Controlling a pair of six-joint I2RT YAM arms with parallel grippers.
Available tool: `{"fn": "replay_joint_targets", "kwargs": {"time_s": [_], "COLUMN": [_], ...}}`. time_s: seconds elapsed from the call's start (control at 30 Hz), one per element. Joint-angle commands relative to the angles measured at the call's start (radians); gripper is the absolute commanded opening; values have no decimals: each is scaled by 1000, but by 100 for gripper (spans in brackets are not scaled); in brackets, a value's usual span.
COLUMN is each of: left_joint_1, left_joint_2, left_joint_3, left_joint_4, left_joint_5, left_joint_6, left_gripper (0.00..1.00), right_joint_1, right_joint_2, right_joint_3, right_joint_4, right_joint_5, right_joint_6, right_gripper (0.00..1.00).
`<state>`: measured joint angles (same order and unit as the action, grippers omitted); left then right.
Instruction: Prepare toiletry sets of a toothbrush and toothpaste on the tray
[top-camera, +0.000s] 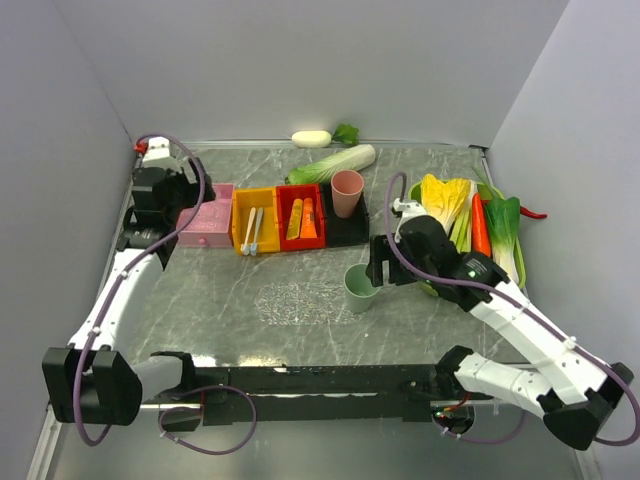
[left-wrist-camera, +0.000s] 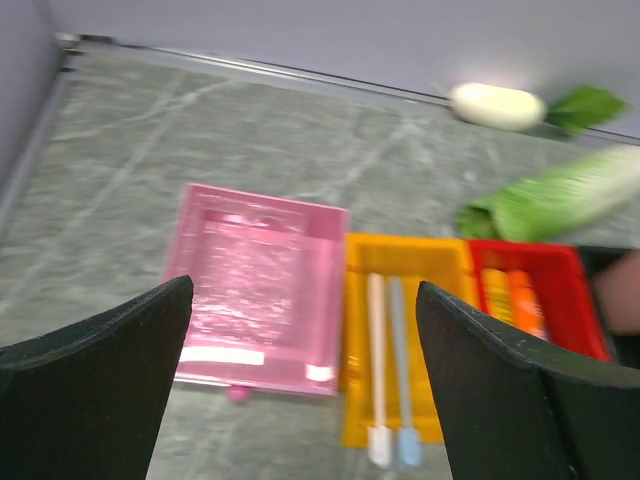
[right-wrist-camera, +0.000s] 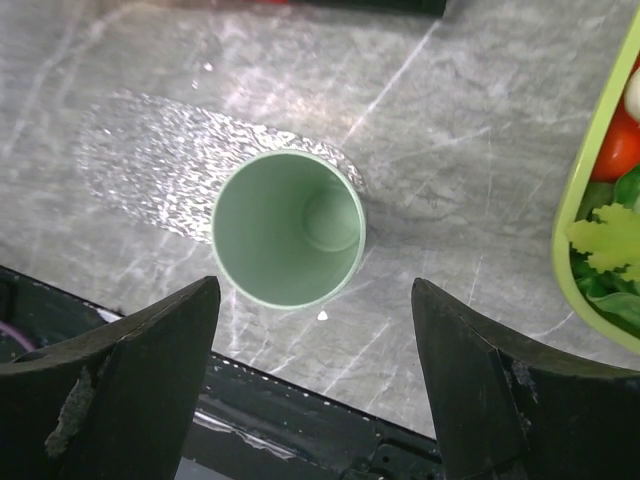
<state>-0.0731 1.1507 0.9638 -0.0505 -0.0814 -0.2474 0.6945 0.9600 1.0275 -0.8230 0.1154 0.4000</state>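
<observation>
Two pale toothbrushes (top-camera: 251, 231) (left-wrist-camera: 378, 365) lie side by side in a yellow bin (top-camera: 240, 215). A yellow and an orange toothpaste tube (top-camera: 302, 218) (left-wrist-camera: 512, 300) lie in the red bin (top-camera: 301, 216) next to it. The clear speckled tray (top-camera: 295, 300) (right-wrist-camera: 140, 160) lies flat mid-table with a green cup on it. My left gripper (top-camera: 195, 205) (left-wrist-camera: 305, 370) hangs open above the pink box (left-wrist-camera: 255, 290), just left of the toothbrushes. My right gripper (top-camera: 375, 270) (right-wrist-camera: 315, 350) is open over the green cup (top-camera: 360, 288) (right-wrist-camera: 288, 228), which stands upright at the tray's right edge, free of the jaws.
A pink cup (top-camera: 347, 192) stands on a black tray (top-camera: 356, 232) beside the bins. A cabbage (top-camera: 335, 163) and a white radish (top-camera: 311, 139) lie at the back. The green vegetable tray (right-wrist-camera: 572, 200) with a carrot (top-camera: 481, 225) sits at right. A black rail (top-camera: 330, 378) runs along the near edge.
</observation>
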Motion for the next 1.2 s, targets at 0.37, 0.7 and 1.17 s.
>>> {"fn": "replay_joint_targets", "kwargs": {"time_s": [0.37,0.7,1.17], "left_joint_1": [176,183,183], "left_joint_2": [406,564,639], "left_joint_3": [318,368,380], "left_joint_4": [-146,-193,-221], "left_joint_5": [-80,-47,-15], "left_joint_6": [103,105,126], "left_gripper": [66,49,48], "right_joint_1": [-10,-15,-16], "right_joint_2": [-93,-104,-98], "right_joint_3": [-52,-73,-89], "right_joint_4": [18,33,45], "right_joint_5": [46,36,10], "right_joint_6": [-76,-50,-4], "right_gripper": [84,83,83]}}
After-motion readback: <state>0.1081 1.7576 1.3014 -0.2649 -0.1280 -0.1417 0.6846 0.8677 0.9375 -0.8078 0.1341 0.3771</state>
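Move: The pink box's left wall, where the left hand is headed, lies about 8 cm ahead, 11 cm to its left and some 20 cm below. The box's middle is 8 cm ahead and 3 cm left. The yellow bin with the toothbrushes stands about 7 cm ahead and 12 cm right, the red bin 7 cm ahead and 26 cm right. From the right hand, the left wall lies roughly 22 cm ahead and 55 cm left. The left hand sinks about 15 cm, sweeping left and forward to the pink box's left wall, tipping down, half closing. ##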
